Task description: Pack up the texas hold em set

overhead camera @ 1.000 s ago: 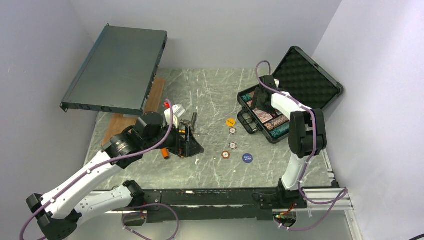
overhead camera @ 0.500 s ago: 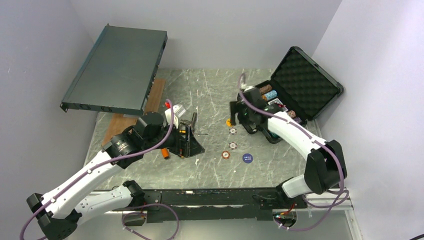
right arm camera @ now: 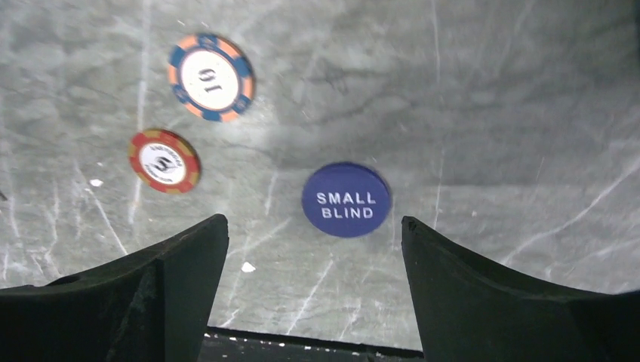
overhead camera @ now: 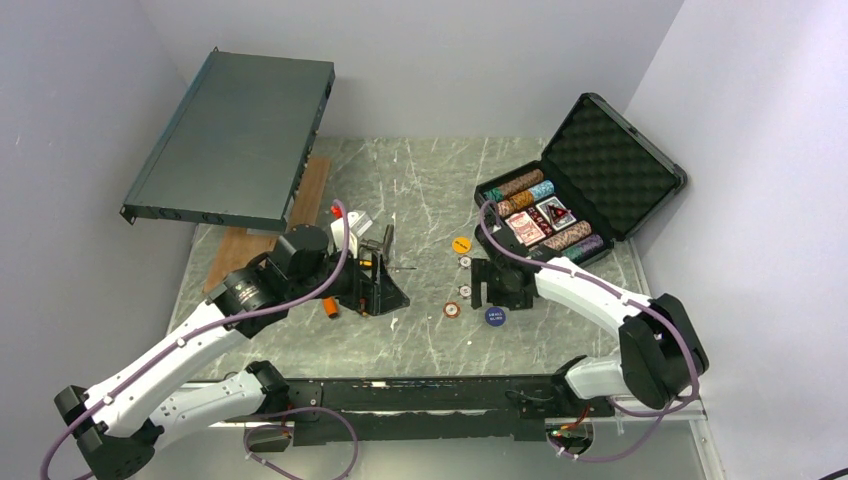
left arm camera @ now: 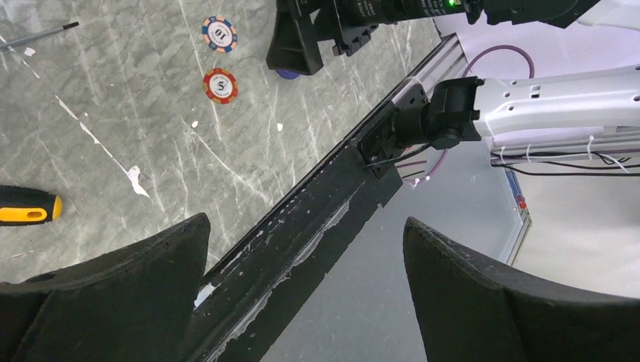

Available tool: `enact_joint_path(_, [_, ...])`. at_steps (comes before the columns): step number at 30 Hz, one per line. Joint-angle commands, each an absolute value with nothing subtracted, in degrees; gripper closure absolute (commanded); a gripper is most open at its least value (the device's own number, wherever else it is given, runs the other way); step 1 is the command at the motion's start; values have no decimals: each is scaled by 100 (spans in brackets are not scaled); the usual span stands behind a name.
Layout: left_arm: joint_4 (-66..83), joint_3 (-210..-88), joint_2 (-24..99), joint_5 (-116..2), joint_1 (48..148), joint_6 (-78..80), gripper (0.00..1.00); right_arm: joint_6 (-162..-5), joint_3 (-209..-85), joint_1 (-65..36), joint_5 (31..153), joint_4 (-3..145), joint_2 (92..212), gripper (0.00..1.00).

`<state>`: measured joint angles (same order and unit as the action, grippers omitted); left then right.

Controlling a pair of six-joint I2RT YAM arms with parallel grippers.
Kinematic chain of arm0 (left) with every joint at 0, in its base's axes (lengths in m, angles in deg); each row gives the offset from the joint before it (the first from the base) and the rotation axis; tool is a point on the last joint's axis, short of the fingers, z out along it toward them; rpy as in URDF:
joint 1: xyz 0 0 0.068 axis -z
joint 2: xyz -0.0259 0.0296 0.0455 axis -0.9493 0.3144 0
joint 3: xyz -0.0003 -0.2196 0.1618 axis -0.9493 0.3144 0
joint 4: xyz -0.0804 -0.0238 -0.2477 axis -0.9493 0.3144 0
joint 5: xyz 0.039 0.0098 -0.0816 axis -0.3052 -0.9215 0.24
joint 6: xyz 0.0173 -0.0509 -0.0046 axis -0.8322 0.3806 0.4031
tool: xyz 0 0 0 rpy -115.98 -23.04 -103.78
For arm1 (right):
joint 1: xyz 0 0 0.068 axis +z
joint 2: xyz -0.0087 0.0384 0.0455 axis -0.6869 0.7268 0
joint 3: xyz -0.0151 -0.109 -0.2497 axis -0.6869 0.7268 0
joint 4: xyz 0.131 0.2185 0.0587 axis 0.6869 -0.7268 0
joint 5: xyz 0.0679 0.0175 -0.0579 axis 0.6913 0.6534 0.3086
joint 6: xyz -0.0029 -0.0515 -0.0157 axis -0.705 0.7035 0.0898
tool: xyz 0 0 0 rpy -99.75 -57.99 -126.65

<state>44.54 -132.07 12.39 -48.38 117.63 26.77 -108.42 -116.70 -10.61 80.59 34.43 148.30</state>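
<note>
The black foam-lined case lies open at the back right, with rows of striped chips and card decks in its tray. Loose on the table are a yellow button, striped chips, a red chip and a blue SMALL BLIND button. My right gripper hovers low over them, open and empty. In the right wrist view the blue button lies just ahead of that gripper, with a "10" chip and the red chip to the left. My left gripper is open and empty.
A large dark-grey rack unit leans at the back left over a wooden board. Orange-handled screwdrivers lie by the left gripper; one handle shows in the left wrist view. The black front rail borders the table's near edge.
The right arm has swung from over the case, forward and left, down to the loose chips, and its jaws have widened. The left arm has stayed still.
</note>
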Motion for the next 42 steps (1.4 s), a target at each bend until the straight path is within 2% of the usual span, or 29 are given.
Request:
enact_joint_path(1, [4183,-13158,1262,-4733,11768,2652,1,-11606,-11381,-1085,7996,3316,14645,16])
enact_joint_path(9, [4262,-13223,1261,-4743,11770,2637,1,-11517,-11448,-1070,7763,3250,15116,28])
enact_joint_path(22, [4238,-13147,1163,-4766,11768,2703,1,-11451,-11517,-893,7539,3487,15638,33])
enact_joint_path(26, [4258,-13113,1093,-4800,11772,2712,1,-11463,-11448,-891,7631,3597,15697,43])
enact_joint_path(30, [4279,-13121,1072,-4801,11771,2702,1,-11471,-11402,-884,7748,3624,15676,49])
enact_joint_path(35, [4228,-13090,1083,-4778,11770,2700,1,-11429,-11462,-887,7713,3643,15637,64])
enact_joint_path(42, [4278,-13138,1085,-4788,11770,2641,1,-11436,-11771,-889,7471,3506,15424,72])
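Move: The blue small blind button lies on the table about 4 cm below the right hand point, some 2 cm back and 1 cm to its right. On the table too, the red-rimmed chip is about 8 cm left of the hand and 1 cm back; the blue-and-orange-rimmed chip is roughly 5 cm left and 4 cm ahead. From the left hand, the button is about 19 cm right, 6 cm ahead and 25 cm down. The small blind button is pinched by its edges where it lies: the right hand eases back about 2 cm and slightly right, sinking around 4 cm onto the button with the wrist tilting some 10 degrees. The fingers narrow a little on the way, then close from its left and right until the fingertips stop against the rim, the gripper's effort rising. ##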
